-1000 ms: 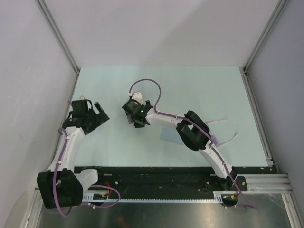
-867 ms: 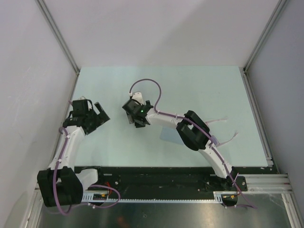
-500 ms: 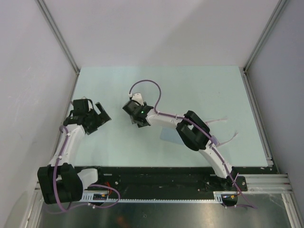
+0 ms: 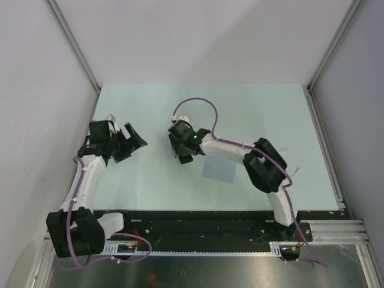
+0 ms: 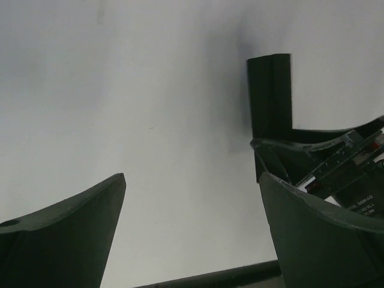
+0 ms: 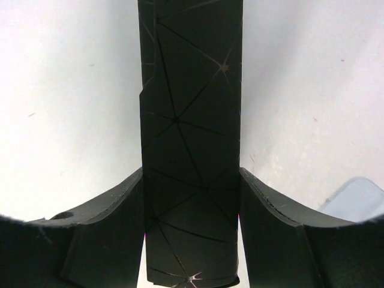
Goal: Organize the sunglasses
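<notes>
A black oblong case [image 6: 192, 108] with thin crease lines stands between my right gripper's fingers [image 6: 114, 222], which press against both of its long sides. In the top view this right gripper [image 4: 182, 151] is over the middle of the table, pointing down. My left gripper [image 4: 133, 141] is at the table's left side, its jaws wide apart with nothing between them. The left wrist view shows the left gripper [image 5: 192, 180] over bare table, with the case [image 5: 270, 96] and the right gripper's body [image 5: 336, 174] off to its right. The sunglasses are mostly hidden by my right arm.
A pale blue square cloth [image 4: 219, 170] lies flat just right of the right gripper, and one corner [image 6: 360, 195] shows in the right wrist view. Grey walls enclose the table [image 4: 258, 108] on three sides. A black rail [image 4: 204, 219] runs along the near edge.
My right gripper has closed onto the black case and shifted slightly right, its elbow swinging right. The left gripper has moved a little up and right, still open.
</notes>
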You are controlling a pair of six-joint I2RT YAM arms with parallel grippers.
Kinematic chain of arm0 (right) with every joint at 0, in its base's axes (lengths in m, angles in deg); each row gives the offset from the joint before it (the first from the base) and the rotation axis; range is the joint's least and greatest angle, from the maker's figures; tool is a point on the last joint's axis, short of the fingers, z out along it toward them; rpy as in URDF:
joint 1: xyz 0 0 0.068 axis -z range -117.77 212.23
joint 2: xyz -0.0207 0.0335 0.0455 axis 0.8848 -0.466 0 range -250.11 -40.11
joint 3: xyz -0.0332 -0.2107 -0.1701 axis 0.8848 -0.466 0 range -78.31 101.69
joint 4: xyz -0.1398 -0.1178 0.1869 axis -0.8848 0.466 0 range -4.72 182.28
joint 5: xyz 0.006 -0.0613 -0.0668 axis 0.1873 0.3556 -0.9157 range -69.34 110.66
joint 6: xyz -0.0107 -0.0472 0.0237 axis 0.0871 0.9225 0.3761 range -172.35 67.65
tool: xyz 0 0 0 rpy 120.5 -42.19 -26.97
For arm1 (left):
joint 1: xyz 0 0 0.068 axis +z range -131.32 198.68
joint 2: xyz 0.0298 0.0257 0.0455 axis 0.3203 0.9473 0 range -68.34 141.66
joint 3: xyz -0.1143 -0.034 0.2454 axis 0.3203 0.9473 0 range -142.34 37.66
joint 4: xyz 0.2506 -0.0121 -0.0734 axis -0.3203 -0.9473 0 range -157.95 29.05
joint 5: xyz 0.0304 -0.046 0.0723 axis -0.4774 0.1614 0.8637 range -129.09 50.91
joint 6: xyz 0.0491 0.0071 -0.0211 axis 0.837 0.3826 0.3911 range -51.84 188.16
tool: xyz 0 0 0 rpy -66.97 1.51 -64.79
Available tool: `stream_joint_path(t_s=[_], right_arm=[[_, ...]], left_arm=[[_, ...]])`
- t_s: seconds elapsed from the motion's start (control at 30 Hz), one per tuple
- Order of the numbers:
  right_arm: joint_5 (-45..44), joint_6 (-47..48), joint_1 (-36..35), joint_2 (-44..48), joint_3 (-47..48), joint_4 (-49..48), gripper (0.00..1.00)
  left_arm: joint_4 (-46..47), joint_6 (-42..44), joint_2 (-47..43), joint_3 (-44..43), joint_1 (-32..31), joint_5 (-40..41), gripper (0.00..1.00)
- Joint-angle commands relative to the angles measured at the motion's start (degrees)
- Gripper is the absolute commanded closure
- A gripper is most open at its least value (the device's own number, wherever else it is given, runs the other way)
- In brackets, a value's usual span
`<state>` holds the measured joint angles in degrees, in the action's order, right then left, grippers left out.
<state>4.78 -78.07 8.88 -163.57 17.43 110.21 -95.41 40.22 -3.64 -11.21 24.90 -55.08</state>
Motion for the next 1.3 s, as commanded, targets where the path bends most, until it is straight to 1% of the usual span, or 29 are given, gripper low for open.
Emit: stream_joint_path(t_s=[0.0, 0.03, 0.07, 0.13, 0.17, 0.2, 0.3, 0.37, 0.43, 0.47, 0.5, 0.57, 0.63, 0.73, 0.8, 0.83, 0.87, 1.03, 1.07, 1.23, 1.27], right_arm=[[9.98, 2.77, 2.97, 13.40, -2.83, -2.07, 0.59], [11.03, 3.12, 3.42, 17.07, -3.45, -2.60, 0.59], [13.39, 3.82, 3.85, 18.68, -4.07, -2.95, 0.59], [14.99, 6.28, 4.82, 22.28, -5.82, -4.18, 0.57], [15.17, 7.25, 4.91, 25.69, -6.53, -4.79, 0.56], [15.26, 9.43, 4.91, 27.12, -7.14, -5.32, 0.55], [15.26, 12.08, 4.83, 31.69, -7.68, -6.47, 0.53], [15.18, 12.53, 4.56, 33.80, -7.68, -7.17, 0.53], [15.18, 12.71, 4.04, 36.61, -7.68, -7.87, 0.53], [15.26, 12.62, 3.95, 37.41, -7.68, -8.14, 0.53], [15.18, 12.36, 3.77, 39.15, -7.76, -8.31, 0.53], [15.00, 11.57, 3.77, 40.75, -7.94, -8.84, 0.52], [14.65, 11.65, 3.86, 42.59, -8.12, -8.84, 0.53], [14.82, 12.44, 3.86, 44.52, -8.12, -8.84, 0.52], [15.18, 13.41, 3.77, 45.23, -8.03, -8.84, 0.52], [15.26, 13.76, 3.68, 45.67, -8.12, -8.76, 0.52], [16.74, 14.20, 3.51, 45.85, -8.03, -8.67, 0.52], [16.58, 15.17, 3.16, 46.03, -8.03, -7.44, 0.52], [16.67, 15.25, 3.16, 46.03, -8.03, -7.26, 0.52], [17.37, 15.61, 3.07, 46.29, -8.21, -6.91, 0.52], [17.46, 15.61, 3.07, 46.20, -8.38, -6.74, 0.51]], left_arm=[[5.96, 1.76, -2.74, -3.00, 0.37, -17.29, 0.00], [7.02, 0.36, -3.18, -2.82, 0.20, -19.85, 0.00], [9.56, -0.52, -4.49, -2.73, -0.24, -24.92, 0.00], [12.73, -3.15, -6.34, -3.08, -1.20, -28.29, 0.00], [15.79, -4.04, -8.26, -3.60, -2.51, -29.79, 0.00], [17.39, -4.92, -9.50, -4.04, -3.22, -29.98, 0.00], [23.02, -8.17, -12.67, -6.94, -6.65, -28.05, 0.00], [27.05, -9.75, -13.20, -8.88, -9.98, -27.00, 0.00], [31.27, -12.64, -13.38, -9.49, -11.22, -27.25, 0.00], [37.12, -13.88, -13.38, -9.41, -12.10, -27.69, 0.00], [41.18, -17.46, -13.47, -8.80, -12.37, -28.30, 0.00], [49.36, -20.21, -13.47, -6.43, -13.42, -28.40, 0.00], [49.49, -20.04, -13.21, -5.81, -14.04, -24.64, 0.00], [49.57, -20.13, -12.42, -5.37, -15.09, -22.34, 0.00], [49.93, -19.61, -11.54, -5.80, -16.41, -22.16, 0.00], [50.01, -19.26, -10.84, -6.50, -18.07, -22.24, 0.00], [50.28, -19.17, -9.79, -6.86, -18.95, -21.63, 0.00], [52.74, -18.38, -7.76, -8.88, -23.52, -19.88, 0.00], [52.83, -18.29, -7.84, -8.88, -23.71, -18.22, 0.00], [53.53, -19.08, -8.11, -7.83, -23.88, -15.57, 0.00], [53.62, -19.25, -8.28, -7.74, -23.88, -15.13, 0.03]])
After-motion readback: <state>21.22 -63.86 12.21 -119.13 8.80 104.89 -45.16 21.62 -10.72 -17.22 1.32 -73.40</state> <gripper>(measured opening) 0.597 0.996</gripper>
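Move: The black case is already clamped in the right hand, lying about 19 cm to the right of the open left hand, some 4 cm ahead and 8 cm below it. Seen from the right hand, the left gripper it will be brought up to is roughly 19 cm to the left, 4 cm back and 8 cm higher; the grey cloth lies about 17 cm to the right and 8 cm back, some 4 cm below. The black case is carried steeply up, a little over 30 cm, in the right hand's unchanged grip, drifting slightly back and right while the wrist tilts up and the fingers swing round to point left and forward. Meanwhile the left hand climbs about 27 cm and sweeps 18 cm right towards the case, its wide-open fingers levelling from pointing down to pointing forward and right. ##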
